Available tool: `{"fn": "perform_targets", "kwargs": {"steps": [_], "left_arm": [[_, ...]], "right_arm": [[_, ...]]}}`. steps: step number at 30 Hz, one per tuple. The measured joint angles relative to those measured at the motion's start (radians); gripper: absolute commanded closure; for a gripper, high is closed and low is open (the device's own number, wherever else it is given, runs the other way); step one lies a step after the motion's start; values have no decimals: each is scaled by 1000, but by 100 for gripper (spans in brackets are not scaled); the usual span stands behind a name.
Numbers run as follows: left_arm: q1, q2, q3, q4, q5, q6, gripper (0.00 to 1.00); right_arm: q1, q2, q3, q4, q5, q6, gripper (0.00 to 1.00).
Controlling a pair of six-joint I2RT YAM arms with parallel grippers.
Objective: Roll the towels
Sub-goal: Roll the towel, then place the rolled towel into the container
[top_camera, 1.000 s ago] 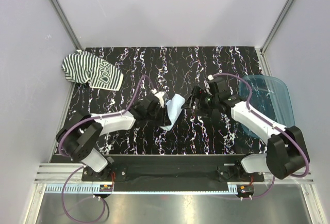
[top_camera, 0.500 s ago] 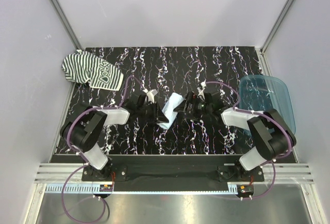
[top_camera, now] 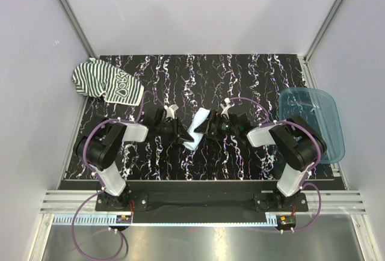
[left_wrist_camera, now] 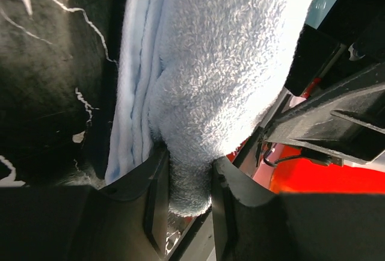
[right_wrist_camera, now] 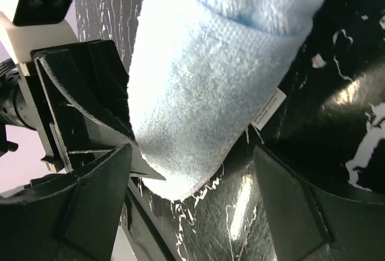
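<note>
The pale blue towel (top_camera: pixel 197 126) is a thick folded bundle held at mid-table. My left gripper (top_camera: pixel 180 133) is shut on it, and a fuzzy fold (left_wrist_camera: pixel 222 62) is pinched between its jaws (left_wrist_camera: pixel 187 174). My right gripper (top_camera: pixel 210 127) faces it from the right with its jaws open. In the right wrist view the towel's rounded end (right_wrist_camera: pixel 210 74), with a white label, sits between my right gripper's (right_wrist_camera: pixel 192 153) wide-spread fingers without being squeezed. The striped towel (top_camera: pixel 107 83) lies crumpled at the table's far left corner, away from both grippers.
A translucent blue plastic tray (top_camera: pixel 322 101) sits at the right edge of the black marbled table (top_camera: pixel 240 74). Grey walls and metal posts close in the back and sides. The two grippers' bodies nearly touch around the towel.
The right arm has folded lower and drawn in toward the centre. The right gripper has slid left up to the towel's end. The left gripper keeps its hold on the blue towel.
</note>
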Motion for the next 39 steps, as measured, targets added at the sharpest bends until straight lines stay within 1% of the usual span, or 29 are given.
{"fn": "perform_targets", "kwargs": {"steps": [10,15,22,26,29,30,31,32,33,34,36,37,39], "left_arm": [[49,41,5,8,77,-30,80],[87,63,4,12,124,-53,79],[119,91,2,31,174,-83,79],[131,101,-6,50,192,-100,79],[135,106,-9,63,201,-107,79],[135,108,-9,65,202,-109,79],[137,111,-9,68,204,-114,78],[138,111,-9,69,204,-118,78],[138,112,-9,69,204,-121,78],[140,112,-9,70,204,-122,76],[142,111,-10,70,204,-123,74],[142,111,-12,71,204,-124,71],[145,108,-16,76,204,-126,65]], "right_arm": [[10,44,0,107,32,-15,13],[23,84,0,185,42,-15,20],[61,163,10,332,57,-12,20],[66,178,10,366,70,-11,21],[69,189,10,379,82,-12,34],[69,197,13,385,84,-11,40],[69,205,17,388,84,-11,53],[69,216,23,396,83,-9,60],[69,224,27,404,82,-5,65],[70,230,32,411,82,1,75],[73,239,37,421,84,2,87],[74,243,39,423,84,5,94],[77,243,40,425,87,4,100]]}}
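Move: Just about 2 cm to the right hand's left, level ahead and some 1 cm lower, lies the middle of the rolled blue towel, between its open fingers and the left hand. The left hand already grips the near part of the roll, whose middle is about 4 cm ahead of it and 4 cm to its right. Around them the table is bare; the striped towel lies roughly 25 cm ahead and 32 cm left of the left hand. Sliding left about 4 cm and forward some 2.5 cm, with a slight dip late on, the right hand brings its open fingers around the nearer half of the blue roll, tips them up about 10 degrees, then shuts and pinches it firmly. The left hand keeps its grip and draws about 2.5 cm left, turning roughly 15 degrees. ##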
